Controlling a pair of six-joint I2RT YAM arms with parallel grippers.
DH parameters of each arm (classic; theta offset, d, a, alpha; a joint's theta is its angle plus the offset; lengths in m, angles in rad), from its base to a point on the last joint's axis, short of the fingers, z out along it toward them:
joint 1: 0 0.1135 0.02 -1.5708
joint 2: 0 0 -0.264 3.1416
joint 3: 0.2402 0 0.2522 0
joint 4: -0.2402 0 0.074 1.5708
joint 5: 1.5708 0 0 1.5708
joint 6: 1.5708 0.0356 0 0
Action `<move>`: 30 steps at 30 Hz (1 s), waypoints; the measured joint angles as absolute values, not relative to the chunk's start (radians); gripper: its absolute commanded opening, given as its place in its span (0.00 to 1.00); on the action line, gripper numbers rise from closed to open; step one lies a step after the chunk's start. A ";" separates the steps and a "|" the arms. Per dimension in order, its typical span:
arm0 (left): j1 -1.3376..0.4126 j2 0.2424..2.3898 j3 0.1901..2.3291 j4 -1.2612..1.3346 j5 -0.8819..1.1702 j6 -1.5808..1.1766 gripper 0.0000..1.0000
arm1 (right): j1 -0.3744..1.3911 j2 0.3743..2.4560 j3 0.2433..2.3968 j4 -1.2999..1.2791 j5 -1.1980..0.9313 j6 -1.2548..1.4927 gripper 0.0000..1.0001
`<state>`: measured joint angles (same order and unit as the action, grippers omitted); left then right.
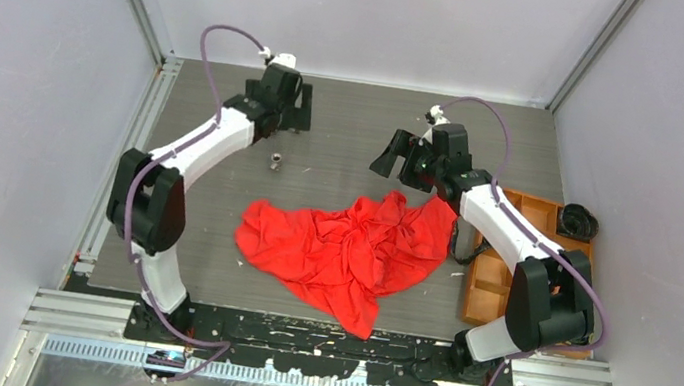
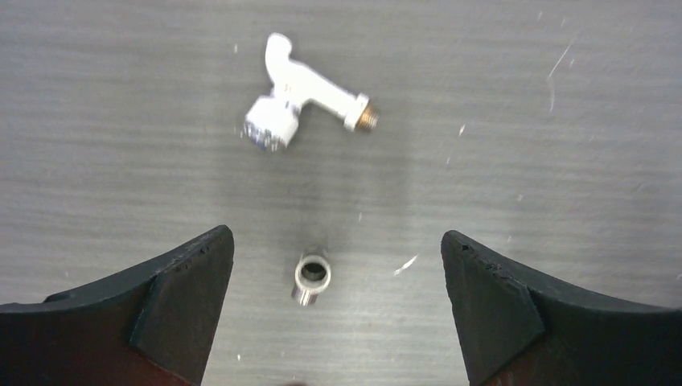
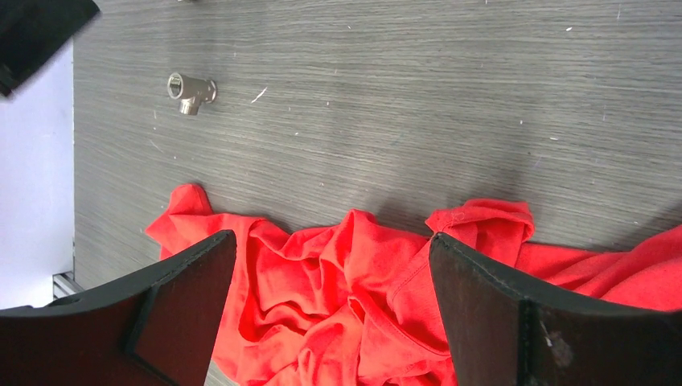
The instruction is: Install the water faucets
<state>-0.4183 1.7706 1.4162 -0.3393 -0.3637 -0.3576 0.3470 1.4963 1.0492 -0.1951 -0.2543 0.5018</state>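
In the left wrist view the white water faucet (image 2: 309,90) lies on its side on the grey table, blue-marked knob to the left, brassy threaded tip to the right. A small grey metal fitting (image 2: 312,278) stands nearer, its bore facing up, apart from the faucet. My left gripper (image 2: 338,237) hangs open above the faucet, touching nothing. From the top view the fitting (image 1: 275,160) sits just in front of the left gripper (image 1: 291,113); the faucet is hidden there. My right gripper (image 1: 401,158) is open and empty over the red cloth (image 3: 354,305), with the fitting (image 3: 191,91) far to its left.
A crumpled red cloth (image 1: 351,245) covers the table's middle. An orange compartment tray (image 1: 498,276) lies at the right, partly under the right arm, with a black coiled part (image 1: 578,222) at its far corner. Grey walls close in the table on three sides.
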 measured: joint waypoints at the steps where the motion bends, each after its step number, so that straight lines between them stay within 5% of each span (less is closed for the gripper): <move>1: -0.409 1.792 1.473 -0.372 -0.350 -0.355 1.00 | 0.347 1.496 1.049 -0.195 -0.256 0.502 0.94; 8: -0.299 2.077 1.840 -0.625 -0.232 -0.307 0.99 | 0.347 1.496 1.049 -0.197 -0.270 0.495 0.94; 16: -0.228 2.271 1.946 -0.800 -0.133 -0.273 0.98 | 0.347 1.497 1.049 -0.217 -0.275 0.482 0.93; 26: -0.199 2.432 2.172 -0.858 -0.033 -0.191 0.80 | 0.347 1.535 1.081 -0.229 -0.280 0.480 0.93; 30: -0.190 2.514 2.295 -0.897 -0.026 -0.172 0.58 | 0.347 1.557 1.108 -0.250 -0.282 0.476 0.92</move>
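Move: Ahead of the open left hand lies the white faucet, about 8 cm farther out, 3 cm to the left and some 14 cm below. The metal tee fitting, which this hand has already let go of, stands about 3 cm back, 1 cm to the left and 13 cm below. For the right hand, the faucet is roughly 17 cm ahead, 26 cm to the left and 14 cm below. Swinging from above the tee fitting to the faucet, the left hand first reaches forward about 5 cm, then sinks quickly some 11 cm while shifting left, its fingers tipping nearly 30 degrees further down. It then eases forward another 4 cm with a slight clockwise turn, bringing the partly closing fingers to either side of the faucet's knob, without a visible grip. ##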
